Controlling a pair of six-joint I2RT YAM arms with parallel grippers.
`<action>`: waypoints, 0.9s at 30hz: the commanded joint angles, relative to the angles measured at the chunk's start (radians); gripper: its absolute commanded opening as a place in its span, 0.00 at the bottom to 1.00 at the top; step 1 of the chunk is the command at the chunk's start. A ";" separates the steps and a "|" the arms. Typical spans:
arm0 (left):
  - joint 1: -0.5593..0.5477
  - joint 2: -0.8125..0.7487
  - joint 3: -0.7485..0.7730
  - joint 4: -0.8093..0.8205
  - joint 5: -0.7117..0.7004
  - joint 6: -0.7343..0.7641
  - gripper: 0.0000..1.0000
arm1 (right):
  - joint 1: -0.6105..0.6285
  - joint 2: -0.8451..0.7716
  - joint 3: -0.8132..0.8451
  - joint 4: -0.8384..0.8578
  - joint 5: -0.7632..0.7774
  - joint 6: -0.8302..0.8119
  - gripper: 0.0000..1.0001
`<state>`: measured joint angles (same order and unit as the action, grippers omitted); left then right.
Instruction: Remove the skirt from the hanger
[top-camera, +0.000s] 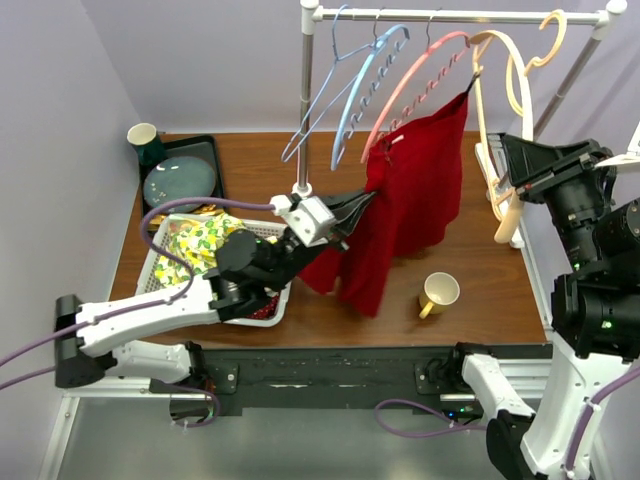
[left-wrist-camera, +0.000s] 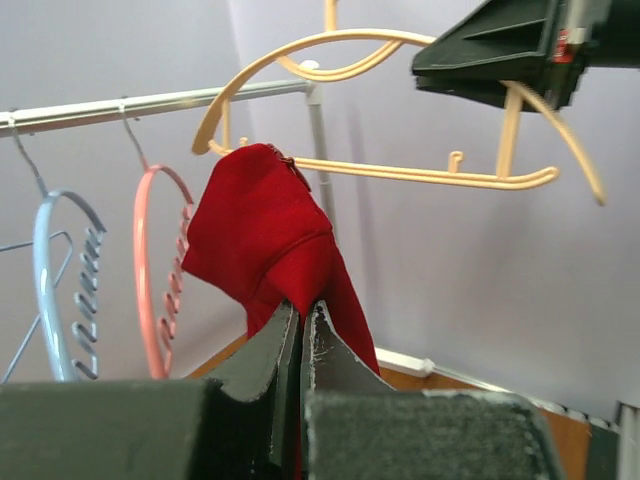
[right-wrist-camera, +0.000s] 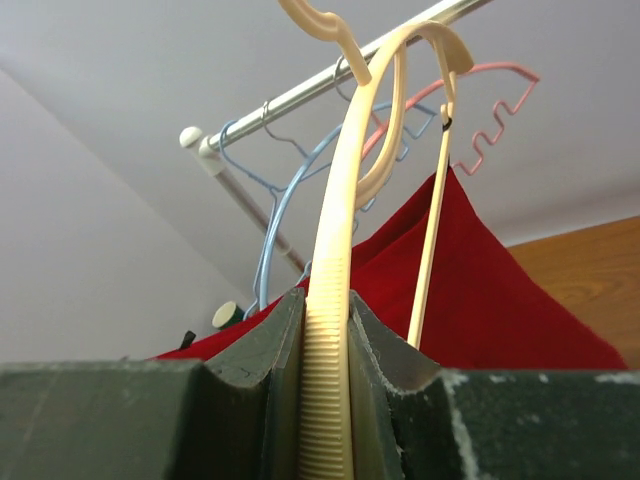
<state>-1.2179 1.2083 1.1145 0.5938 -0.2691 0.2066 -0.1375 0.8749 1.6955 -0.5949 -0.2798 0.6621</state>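
A red skirt (top-camera: 415, 190) hangs by its top corner from a cream plastic hanger (top-camera: 488, 120) held off the rail. My left gripper (top-camera: 358, 207) is shut on the skirt's left edge, pulling the cloth out to the left. In the left wrist view the red skirt (left-wrist-camera: 262, 235) rises from between my fingertips (left-wrist-camera: 322, 325) up to the cream hanger (left-wrist-camera: 400, 172). My right gripper (top-camera: 508, 192) is shut on the hanger's lower arm. In the right wrist view the ribbed cream hanger (right-wrist-camera: 335, 230) is pinched in the right gripper (right-wrist-camera: 328, 305), and the skirt (right-wrist-camera: 490, 295) hangs behind.
A metal rail (top-camera: 450, 14) on a post (top-camera: 305, 100) carries a pink hanger (top-camera: 415, 75), a blue hanger (top-camera: 365, 80) and a grey wire hanger (top-camera: 318, 110). On the table are a yellow mug (top-camera: 438, 292), a white basket (top-camera: 156, 262) with floral cloth, and a black tray (top-camera: 212, 146) with a plate and a green cup (top-camera: 144, 138).
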 joint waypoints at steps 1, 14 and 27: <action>-0.003 -0.107 -0.018 -0.179 0.192 -0.075 0.00 | -0.001 -0.037 0.053 -0.005 -0.068 0.005 0.00; -0.003 -0.311 -0.160 -0.405 0.189 -0.145 0.02 | 0.018 -0.235 -0.138 -0.102 -0.182 -0.001 0.00; -0.003 -0.205 -0.010 -0.480 0.030 -0.043 0.81 | 0.085 -0.358 -0.306 0.081 -0.386 0.070 0.00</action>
<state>-1.2179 0.9691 1.0058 0.0742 -0.1516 0.0952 -0.0784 0.5652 1.3464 -0.6785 -0.5991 0.7177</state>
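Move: The wooden hanger in my right hand still carries one skirt corner on its black loop. That loop is about 14 cm ahead, 13 to the right and 9 above my left hand, or some 15 ahead, 6 left and 5 above my right. From my left hand, the pink hanger is 14 cm ahead and 5 right, slightly higher, and the basket 30 left, 7 ahead, 42 lower. From my right, the basket lies 50 left, 6 ahead, 50 lower. My left hand, still pinching the skirt's free waist corner, draws about 5 cm back and 4 left, then sinks about 10 cm. On the way down it opens wide and lets the cloth go, fingers tipping down to nearly level. My right hand keeps its grip on the hanger, pulling it back, then swinging it down and left towards the basket side, turning some 20 degrees counter-clockwise. ##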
